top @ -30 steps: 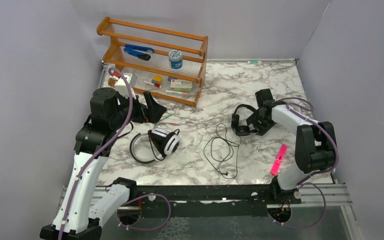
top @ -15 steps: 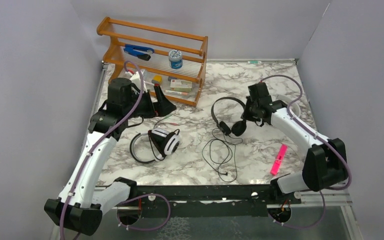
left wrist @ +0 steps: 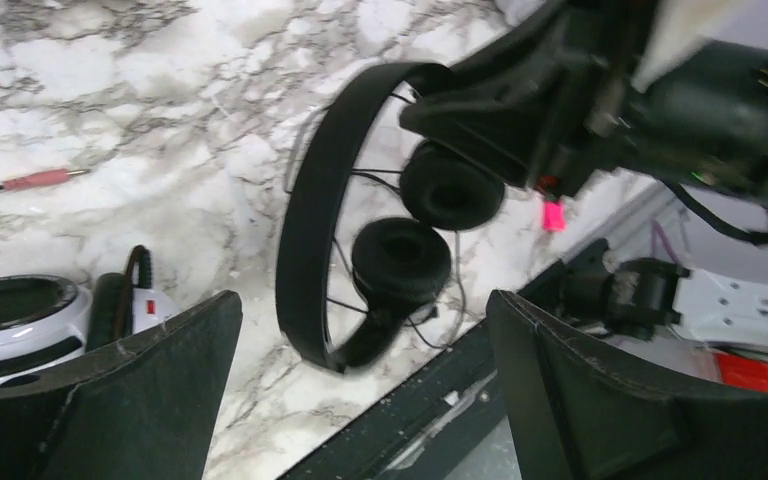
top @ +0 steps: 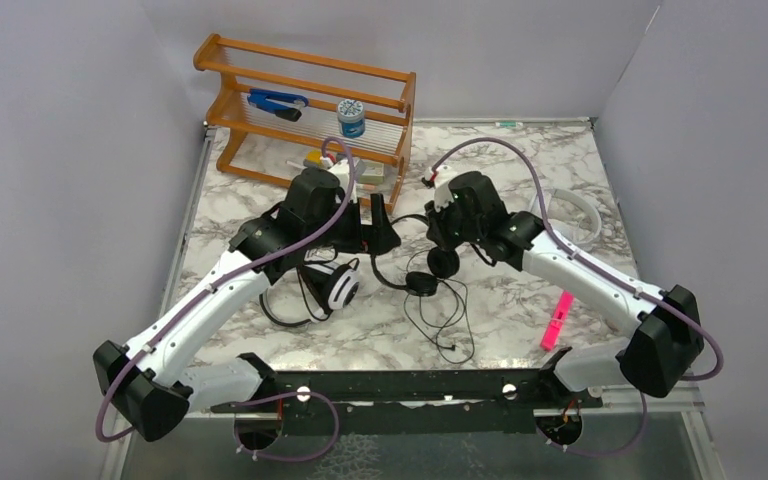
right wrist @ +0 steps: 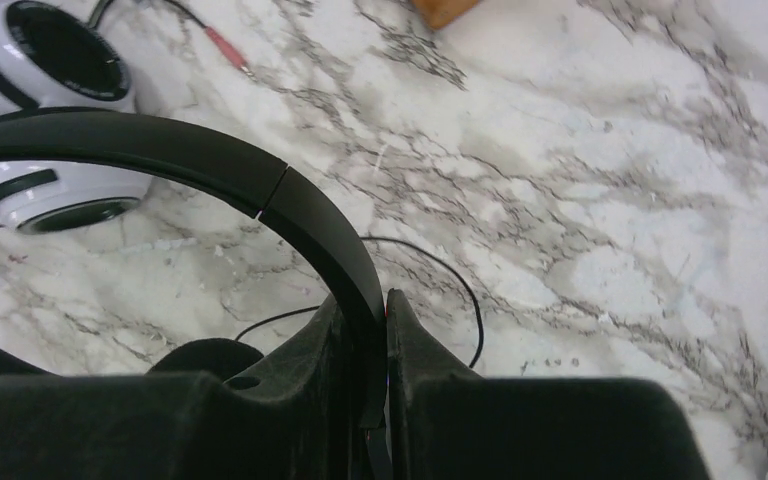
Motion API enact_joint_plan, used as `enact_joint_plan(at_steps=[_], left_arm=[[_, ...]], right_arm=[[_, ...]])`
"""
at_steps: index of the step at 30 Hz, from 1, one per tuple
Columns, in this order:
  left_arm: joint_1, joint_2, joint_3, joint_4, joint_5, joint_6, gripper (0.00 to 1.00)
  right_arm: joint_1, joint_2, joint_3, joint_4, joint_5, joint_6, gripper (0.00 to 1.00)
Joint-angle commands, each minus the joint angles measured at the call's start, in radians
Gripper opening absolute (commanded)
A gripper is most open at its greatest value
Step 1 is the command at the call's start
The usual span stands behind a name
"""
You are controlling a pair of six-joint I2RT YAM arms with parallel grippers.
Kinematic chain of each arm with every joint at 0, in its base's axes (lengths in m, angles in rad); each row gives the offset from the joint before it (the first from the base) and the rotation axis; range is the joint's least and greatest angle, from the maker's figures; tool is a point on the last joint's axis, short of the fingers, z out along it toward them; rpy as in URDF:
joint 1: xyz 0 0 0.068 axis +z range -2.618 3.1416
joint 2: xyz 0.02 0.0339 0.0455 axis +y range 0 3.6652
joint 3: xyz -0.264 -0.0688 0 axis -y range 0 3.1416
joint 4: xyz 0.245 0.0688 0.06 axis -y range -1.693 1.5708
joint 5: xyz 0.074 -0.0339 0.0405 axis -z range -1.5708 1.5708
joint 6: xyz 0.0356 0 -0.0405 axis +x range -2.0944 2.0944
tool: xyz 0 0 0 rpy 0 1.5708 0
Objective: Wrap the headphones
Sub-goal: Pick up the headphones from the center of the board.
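My right gripper (right wrist: 380, 300) is shut on the headband of the all-black headphones (right wrist: 160, 150) and holds them above the middle of the table. In the top view their two ear pads (top: 430, 275) hang below the right gripper (top: 440, 228), and the black cord (top: 440, 320) trails down to the marble. My left gripper (left wrist: 360, 320) stands open just left of them, its fingers either side of the hanging black headphones (left wrist: 305, 230) without touching. The white headphones with black ear pads (top: 332, 285) lie under the left arm. All-white headphones (top: 572, 212) lie at the back right.
A wooden rack (top: 305, 120) with small items stands at the back left. A pink marker (top: 558, 318) lies at the right front. The black base rail (top: 410, 385) runs along the near edge. A red-tipped plug (right wrist: 225, 45) lies near the white headphones.
The right gripper shut on the black headphones, lifted them and carried them left to the centre. The left arm swung right from the rack, its open gripper now facing them.
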Motion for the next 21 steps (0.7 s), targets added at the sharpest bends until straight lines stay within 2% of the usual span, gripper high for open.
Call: enact_joint_plan(at_steps=[1,3,8,9,16,19,21], left_arm=[[-0.018,0.043,0.02,-0.056,-0.218,0.041,0.91],[-0.018,0.048,0.019,-0.066,-0.247,0.064,0.89],[-0.019,0.109,0.03,-0.064,-0.083,0.108,0.88],[-0.019,0.117,0.027,-0.062,-0.067,0.11,0.84],[-0.019,0.103,0.001,-0.06,-0.12,0.115,0.52],[-0.018,0.113,0.0,-0.058,-0.097,0.12,0.24],[-0.019,0.11,-0.006,-0.054,-0.085,0.116,0.08]], right_arm=[[0.06,-0.038,0.064,0.074,-0.074,-0.152,0.0],[0.076,-0.055,0.06,0.087,-0.109,-0.175,0.0],[0.105,-0.075,0.055,0.104,-0.146,-0.245,0.0],[0.106,-0.074,0.062,0.101,-0.15,-0.253,0.0],[0.129,-0.067,0.063,0.06,-0.237,-0.345,0.0],[0.136,-0.072,0.053,0.068,-0.233,-0.337,0.07],[0.137,-0.072,0.065,0.054,-0.21,-0.297,0.18]])
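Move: The stretch of headband the left gripper will close on lies about 8 cm below it, 2 cm ahead and 2 cm to its right. From the left hand, the nearer ear cup hangs some 12 cm back, 9 cm right and 12 cm down; the white headphones lie 10 cm back, 14 cm left and 21 cm down. The right gripper already pinches the band; the left's stretch is about 9 cm to its left, 1 cm back, roughly level. Lower the wide-open left gripper about 5 cm over the headband, rolling it some 10 degrees so its left side rises, and late in the descent close the fingers on the band. Meanwhile keep the right grip and carry the headphones left about 5 cm, up 4 and back 3 to meet it, turning counter-clockwise. ##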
